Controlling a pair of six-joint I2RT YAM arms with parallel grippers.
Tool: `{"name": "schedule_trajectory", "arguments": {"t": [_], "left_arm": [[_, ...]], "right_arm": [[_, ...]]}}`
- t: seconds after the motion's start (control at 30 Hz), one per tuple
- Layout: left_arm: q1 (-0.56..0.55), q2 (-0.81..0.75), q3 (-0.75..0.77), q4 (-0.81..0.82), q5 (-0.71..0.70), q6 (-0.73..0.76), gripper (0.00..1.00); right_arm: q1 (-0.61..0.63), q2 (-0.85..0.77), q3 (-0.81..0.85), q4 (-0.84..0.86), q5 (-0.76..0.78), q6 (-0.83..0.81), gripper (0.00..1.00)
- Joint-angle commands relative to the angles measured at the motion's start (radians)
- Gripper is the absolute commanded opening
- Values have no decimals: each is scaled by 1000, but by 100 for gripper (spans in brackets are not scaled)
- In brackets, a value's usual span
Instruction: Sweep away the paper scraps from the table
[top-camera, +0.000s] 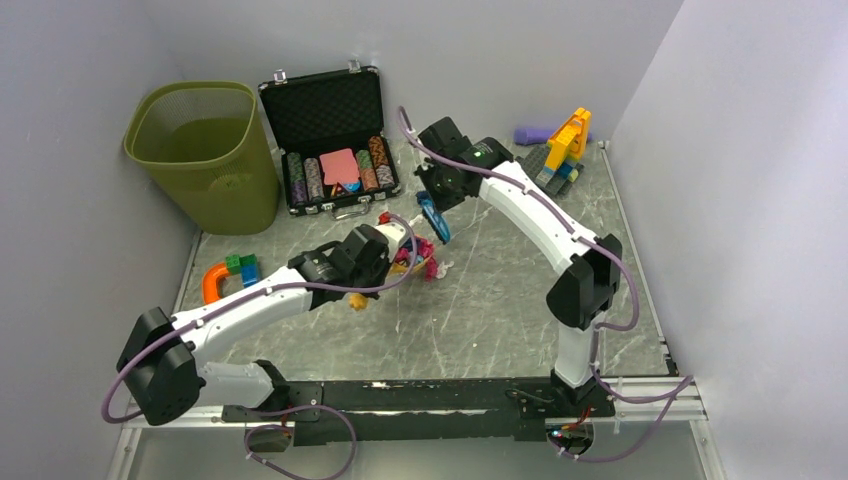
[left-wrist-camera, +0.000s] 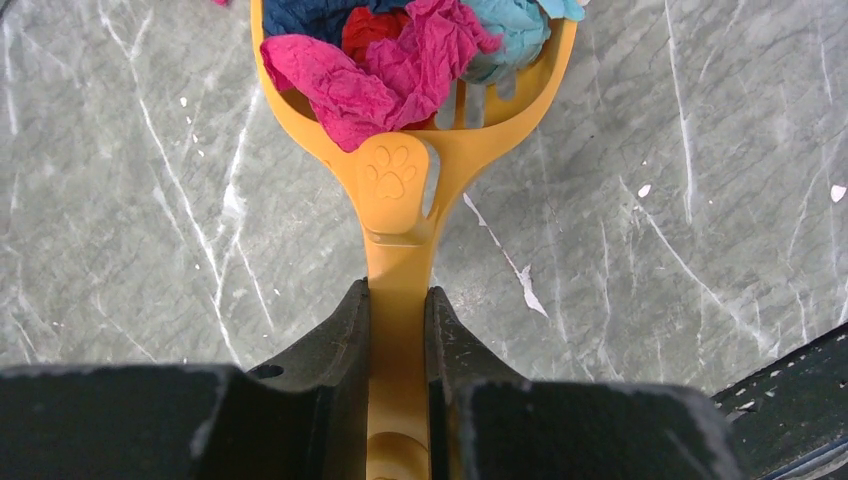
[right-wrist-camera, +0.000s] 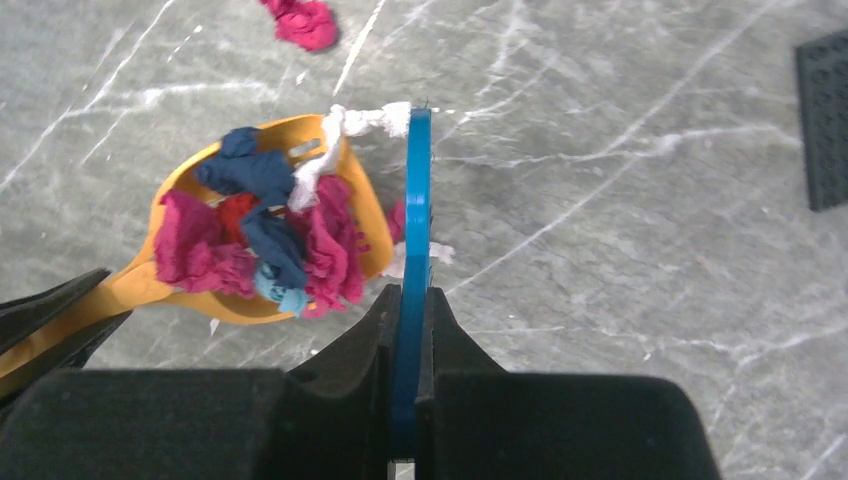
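My left gripper (left-wrist-camera: 398, 295) is shut on the handle of an orange scoop (left-wrist-camera: 400, 190). The scoop's bowl holds several paper scraps (left-wrist-camera: 400, 60) in pink, red, dark blue and light blue. My right gripper (right-wrist-camera: 410, 295) is shut on a flat blue sweeper (right-wrist-camera: 416, 200) held on edge beside the scoop's bowl (right-wrist-camera: 215, 305). A white scrap (right-wrist-camera: 360, 122) lies at the bowl's rim against the sweeper's tip. A pink wad (right-wrist-camera: 303, 22) lies loose on the table (right-wrist-camera: 620, 250) beyond the scoop. In the top view both grippers meet mid-table over the scraps (top-camera: 415, 255).
A green waste bin (top-camera: 205, 155) stands at the back left. An open black case of poker chips (top-camera: 335, 140) stands beside it. Toy bricks (top-camera: 240, 268) lie at the left, and a brick model (top-camera: 565, 145) on a black baseplate (right-wrist-camera: 825, 120) stands at the back right.
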Motion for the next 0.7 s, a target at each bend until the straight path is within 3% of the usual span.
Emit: {"name": "schedule_trajectory", "arguments": {"t": [0.0,0.37,0.67], "left_arm": [[-5,-57,5,-18,-56,-36,0],[13,-125,134,-205,-158,-77,0],[170,-173,314,-381,-125,-24,0]], "right_arm": [[-18,-117,-34,40,165,85,0],[-56,-400,-375,250,268,229,0],[-58,-484,-510,293,208,244,0]]}}
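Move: The green bin, where the loaded scoop is headed, stands some 23 cm ahead and 37 cm left of the left hand; the chip case lies 24 cm ahead and 8 cm left, a loose crimson scrap 13 cm ahead and 1 cm right. From the right hand, the white scrap over the scoop's rim is level, 3 cm left and 15 cm down; the scoop's heap lies 6 cm back, 6 cm left; a loose white scrap 6 cm back, 2 cm right. The heaped scoop, already off the table in the left hand's steady grip, is raised about 9 cm and carried some 6 cm left towards the bin, slowly at first, then faster, turning slightly counter-clockwise. The brush, still held, leaves the scoop: the right hand swings about 8 cm right while rising some 4 cm, turns 20 degrees clockwise, then eases back and sinks a little. ##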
